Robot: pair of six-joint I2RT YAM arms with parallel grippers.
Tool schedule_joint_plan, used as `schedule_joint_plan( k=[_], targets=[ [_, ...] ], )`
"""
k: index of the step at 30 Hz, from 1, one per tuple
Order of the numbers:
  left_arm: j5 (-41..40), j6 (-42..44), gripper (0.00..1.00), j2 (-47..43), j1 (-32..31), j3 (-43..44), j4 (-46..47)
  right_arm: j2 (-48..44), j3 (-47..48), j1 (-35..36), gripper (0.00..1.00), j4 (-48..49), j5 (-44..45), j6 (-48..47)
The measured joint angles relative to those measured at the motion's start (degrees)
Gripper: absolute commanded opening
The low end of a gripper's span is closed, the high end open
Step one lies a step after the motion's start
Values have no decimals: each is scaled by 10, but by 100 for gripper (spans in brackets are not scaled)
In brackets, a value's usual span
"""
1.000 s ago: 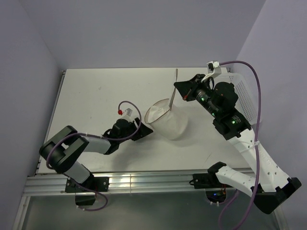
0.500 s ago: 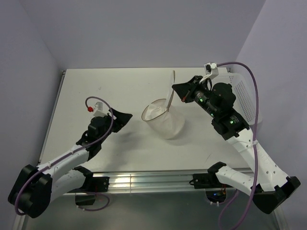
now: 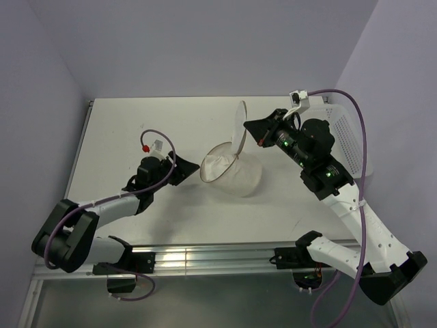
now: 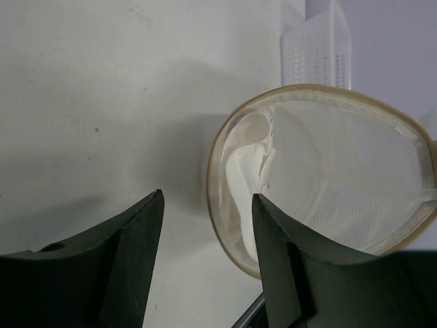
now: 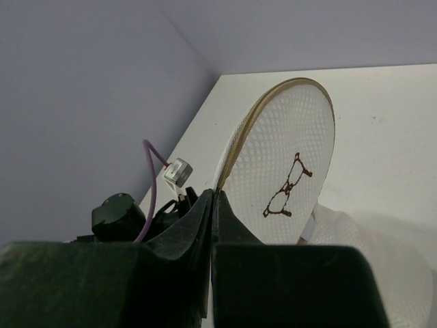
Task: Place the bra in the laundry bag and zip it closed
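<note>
The laundry bag (image 3: 235,176) lies on its side mid-table, its tan-rimmed mouth (image 4: 217,179) facing left. Inside the mouth the white bra (image 4: 244,167) is bunched against the mesh. The bag's round flap (image 5: 287,154), printed with a small bra symbol, stands lifted above the mouth. My right gripper (image 5: 215,196) is shut on the flap's zippered rim, up at the bag's far side (image 3: 248,128). My left gripper (image 3: 192,167) stands open just left of the mouth, with nothing between its fingers (image 4: 268,229) and the right finger overlapping the rim.
A white perforated plastic basket (image 3: 347,135) stands at the table's right edge behind the right arm, and shows in the left wrist view as the basket (image 4: 316,46) beyond the bag. The left arm's wrist (image 5: 117,216) is held above the table.
My left gripper pulled back left from the bag's mouth, then came partway back toward it. The right gripper kept its hold and barely moved; the bag shifted slightly left.
</note>
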Motion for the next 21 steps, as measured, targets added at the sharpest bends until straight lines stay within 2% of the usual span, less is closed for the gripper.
schedule_joint_plan(
  k=[9, 14, 16, 19, 21],
  targets=[
    [40, 1, 35, 80, 0, 15, 77, 0, -9, 0, 0, 3, 0, 0],
    [54, 0, 32, 98, -5, 16, 94, 0, -9, 0, 0, 5, 0, 0],
    [54, -1, 24, 104, -9, 16, 95, 0, -9, 0, 0, 5, 0, 2],
    [53, 0, 27, 108, -12, 16, 94, -1, -9, 0, 0, 5, 0, 2],
    [49, 0, 25, 108, -12, 16, 93, -1, -9, 0, 0, 5, 0, 2]
  ],
)
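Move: The laundry bag stands open beside the left hand. The near side of its rim is about 4 cm to the right of the fingertips, level ahead and some 3 cm lower. The bra lies inside the bag, roughly 7 cm right and 6 cm below, and the middle of the bag's body is about 12 cm right, 3 cm back and 6 cm down. The right hand already pinches the lid; that rim lies around 13 cm left of it and 28 cm below. Around the zip-edged rim of the laundry bag, with no clear touch yet, the left hand brings its half-open fingers to straddle the side nearest it. It eases about 3 cm to the right and 2 cm down, turning slightly clockwise while the fingers narrow to roughly a quarter open. The right hand keeps its pinch on the raised lid and stays in place. ##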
